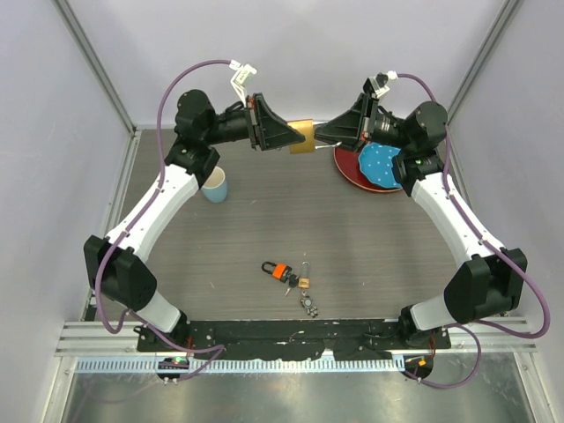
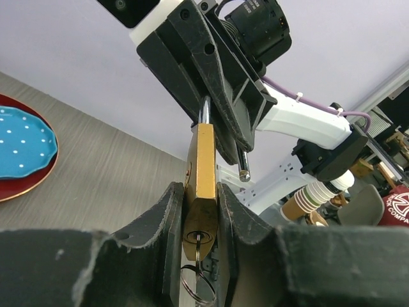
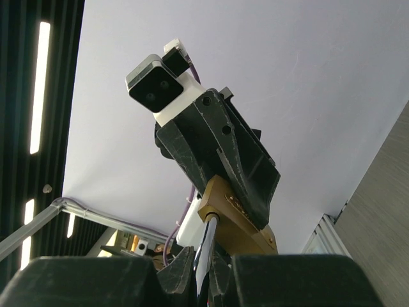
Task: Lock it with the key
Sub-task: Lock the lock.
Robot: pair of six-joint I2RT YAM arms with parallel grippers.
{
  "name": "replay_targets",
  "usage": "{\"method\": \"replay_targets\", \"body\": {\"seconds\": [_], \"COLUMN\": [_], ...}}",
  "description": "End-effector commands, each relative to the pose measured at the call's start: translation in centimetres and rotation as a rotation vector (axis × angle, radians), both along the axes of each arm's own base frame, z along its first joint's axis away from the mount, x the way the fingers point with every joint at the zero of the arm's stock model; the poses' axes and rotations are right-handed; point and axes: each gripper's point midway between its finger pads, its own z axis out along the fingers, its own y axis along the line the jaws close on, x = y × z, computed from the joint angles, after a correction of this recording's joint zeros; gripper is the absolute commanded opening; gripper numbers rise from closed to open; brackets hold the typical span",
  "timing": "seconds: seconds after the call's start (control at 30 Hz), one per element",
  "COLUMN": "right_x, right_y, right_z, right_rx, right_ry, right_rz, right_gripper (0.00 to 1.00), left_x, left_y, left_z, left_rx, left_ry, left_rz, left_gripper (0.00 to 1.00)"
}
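Note:
A big brass padlock (image 1: 303,137) hangs in the air at the back middle, between both grippers. My left gripper (image 1: 296,139) is shut on its body (image 2: 204,160), the jaws pressed flat on both sides (image 2: 200,217). The key with a wire ring (image 2: 197,281) sits in its keyhole. My right gripper (image 1: 318,137) is shut on the silver shackle (image 3: 208,240), just beside the brass body (image 3: 239,220). A small orange and black padlock lies on the table near the front, far from both grippers.
A tiny brass padlock (image 1: 302,282) with a silver keychain (image 1: 310,305) lies beside the orange and black padlock. A light blue cup (image 1: 214,185) stands at the back left. A red plate (image 1: 345,167) carrying a blue dotted plate (image 1: 379,163) sits at the back right, under the right arm.

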Motion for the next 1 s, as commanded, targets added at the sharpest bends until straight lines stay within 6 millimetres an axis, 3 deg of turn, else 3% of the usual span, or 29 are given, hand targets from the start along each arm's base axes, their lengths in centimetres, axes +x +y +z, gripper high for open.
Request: {"method": "replay_targets", "body": {"seconds": [0.0, 0.17, 0.37, 0.47, 0.5, 0.53, 0.63, 0.73, 0.97], "right_x": [-2.0, -1.8, -0.6, 0.3, 0.5, 0.7, 1.4, 2.5, 5.0], "right_y": [-0.6, -0.5, -0.2, -0.2, -0.2, -0.2, -0.3, -0.4, -1.1], "right_z": [3.7, 2.8, -0.3, -2.6, -2.5, -3.5, -4.4, -5.8, -7.8], "right_rx": [0.064, 0.054, -0.03, -0.123, -0.144, -0.18, -0.207, -0.252, -0.376], "right_ry": [-0.161, -0.143, -0.119, -0.119, -0.13, -0.131, -0.119, -0.095, -0.059], "right_rz": [-0.026, -0.023, -0.058, -0.091, -0.106, -0.115, -0.148, -0.185, -0.28], "right_gripper": [0.02, 0.02, 0.06, 0.22, 0.28, 0.41, 0.57, 0.64, 0.68], "left_x": [-1.0, -0.9, 0.0, 1.1, 1.2, 1.6, 2.3, 3.2, 4.5], "left_y": [0.0, 0.0, 0.0, 0.0, 0.1, 0.4, 0.7, 1.4, 3.1], "left_z": [1.7, 1.8, 0.8, -0.5, -0.5, -0.7, -0.9, -1.1, -1.6], "left_rx": [-0.02, -0.019, 0.004, 0.021, 0.019, 0.014, -0.013, -0.038, -0.043], "left_ry": [-0.032, -0.005, 0.075, 0.185, 0.203, 0.253, 0.28, 0.315, 0.354], "left_rz": [-0.045, -0.039, -0.018, -0.004, -0.007, -0.002, 0.002, 0.032, 0.085], "left_gripper": [0.01, 0.0, 0.0, 0.0, 0.0, 0.0, 0.0, 0.0, 0.0]}}
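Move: The left hand already grips the padlock's body, its middle about 2 cm to its right and level. The right hand still pinches the shackle, with the body some 4 cm to its left. The blue mug stands roughly 16 cm ahead of the left hand, 22 cm to its left and 40 cm below; the blue plate lies some 20 cm ahead of the right hand, 22 cm to its right and 43 cm below. Both hands sink and go forward, right about 8 cm down, opening off the shackle; left rolls, keeping the padlock. ##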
